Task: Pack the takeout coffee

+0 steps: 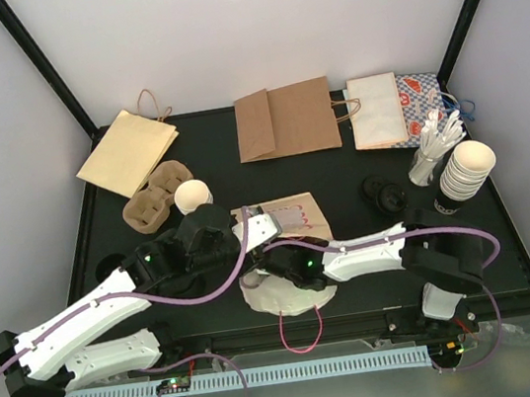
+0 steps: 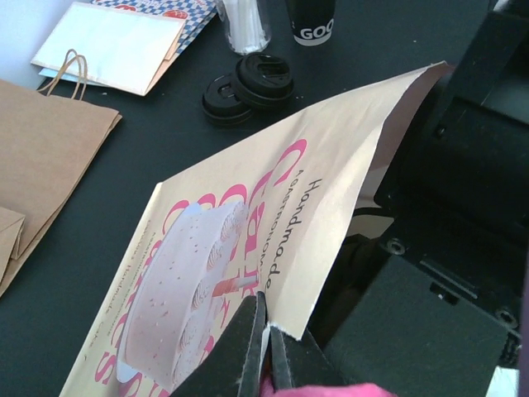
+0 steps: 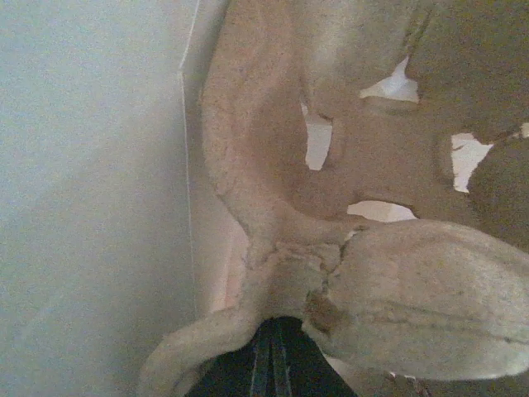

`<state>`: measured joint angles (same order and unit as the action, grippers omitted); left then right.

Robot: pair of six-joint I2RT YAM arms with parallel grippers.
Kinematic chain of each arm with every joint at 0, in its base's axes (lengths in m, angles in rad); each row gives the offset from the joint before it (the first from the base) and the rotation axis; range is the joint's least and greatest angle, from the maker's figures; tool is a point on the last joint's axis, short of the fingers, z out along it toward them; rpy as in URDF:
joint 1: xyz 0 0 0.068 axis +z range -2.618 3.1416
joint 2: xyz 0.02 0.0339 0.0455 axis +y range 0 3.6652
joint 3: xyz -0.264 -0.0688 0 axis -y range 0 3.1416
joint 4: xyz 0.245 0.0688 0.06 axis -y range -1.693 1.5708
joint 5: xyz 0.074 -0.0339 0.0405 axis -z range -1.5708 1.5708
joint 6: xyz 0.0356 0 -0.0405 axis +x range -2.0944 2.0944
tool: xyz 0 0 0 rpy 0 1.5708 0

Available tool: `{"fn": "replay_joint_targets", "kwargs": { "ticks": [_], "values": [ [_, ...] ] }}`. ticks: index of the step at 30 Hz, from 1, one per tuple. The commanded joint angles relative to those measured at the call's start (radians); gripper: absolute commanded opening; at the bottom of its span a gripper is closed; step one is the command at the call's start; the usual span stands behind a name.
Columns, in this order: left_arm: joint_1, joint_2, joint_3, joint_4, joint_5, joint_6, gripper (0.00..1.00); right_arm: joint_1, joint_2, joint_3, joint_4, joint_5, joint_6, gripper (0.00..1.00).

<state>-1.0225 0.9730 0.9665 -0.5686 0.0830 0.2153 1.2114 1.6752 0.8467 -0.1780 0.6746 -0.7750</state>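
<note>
A stack of small empty white cups stands at the right end of a brown pulp carrier (image 1: pixel 154 201) at the left back. In front of it my left gripper (image 1: pixel 253 226) (image 2: pixel 266 329) is shut on the edge of a cream paper bag (image 1: pixel 293 216) (image 2: pixel 248 240) with a pink cake print. My right gripper (image 1: pixel 281 274) (image 3: pixel 273 327) reaches into that bag. It is shut on the edge of another pulp carrier (image 3: pixel 397 273), with the bag's white wall (image 3: pixel 91 207) to its left.
Flat bags lie along the back: tan (image 1: pixel 126 151), brown (image 1: pixel 285 120) (image 2: pixel 41 165), white (image 1: pixel 375 110) and blue-patterned (image 1: pixel 426 92). At the right are black lids (image 1: pixel 384 193) (image 2: pixel 248 83), a holder of white sticks (image 1: pixel 430 156) and a stack of cups (image 1: pixel 466 173). The bag's pink handle (image 1: pixel 302 335) hangs over the near edge.
</note>
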Motion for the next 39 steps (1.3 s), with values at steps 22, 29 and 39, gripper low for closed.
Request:
{"fn": "replay_joint_targets", "kwargs": {
  "ticks": [22, 29, 39],
  "values": [
    [-0.03, 0.025, 0.07, -0.024, 0.081, -0.064, 0.02, 0.009, -0.138, 0.078, -0.187, -0.002, 0.136, 0.01],
    [-0.016, 0.065, 0.137, -0.067, 0.059, -0.1, 0.02, 0.035, -0.224, 0.111, -0.306, -0.05, 0.169, 0.01],
    [0.051, 0.128, 0.22, -0.117, 0.14, -0.172, 0.02, 0.061, -0.361, 0.14, -0.439, -0.168, 0.164, 0.01]
  ]
}}
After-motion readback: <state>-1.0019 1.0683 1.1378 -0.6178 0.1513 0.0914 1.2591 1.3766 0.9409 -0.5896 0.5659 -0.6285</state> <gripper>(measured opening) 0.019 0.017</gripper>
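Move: The right hand is inside the paper bag, its shut fingertips on the cup carrier, whose middle lies about 3 cm ahead and 2 cm lower. The black lids sit roughly 9 cm ahead and 25 cm right of this hand; the white cup about 15 cm ahead and 20 cm left. The left hand holds the bag's rim, the bag's middle some 4 cm to its right, 1 cm back and 11 cm below. Shut right fingertips on the cup carrier bear down barely half a centimetre more, then come free and rise about 8 cm inside the paper bag, drawing back some 4 cm and a little right. The left hand keeps its pinch on the rim and lifts it about 4 cm, easing right and tipping slightly down. ##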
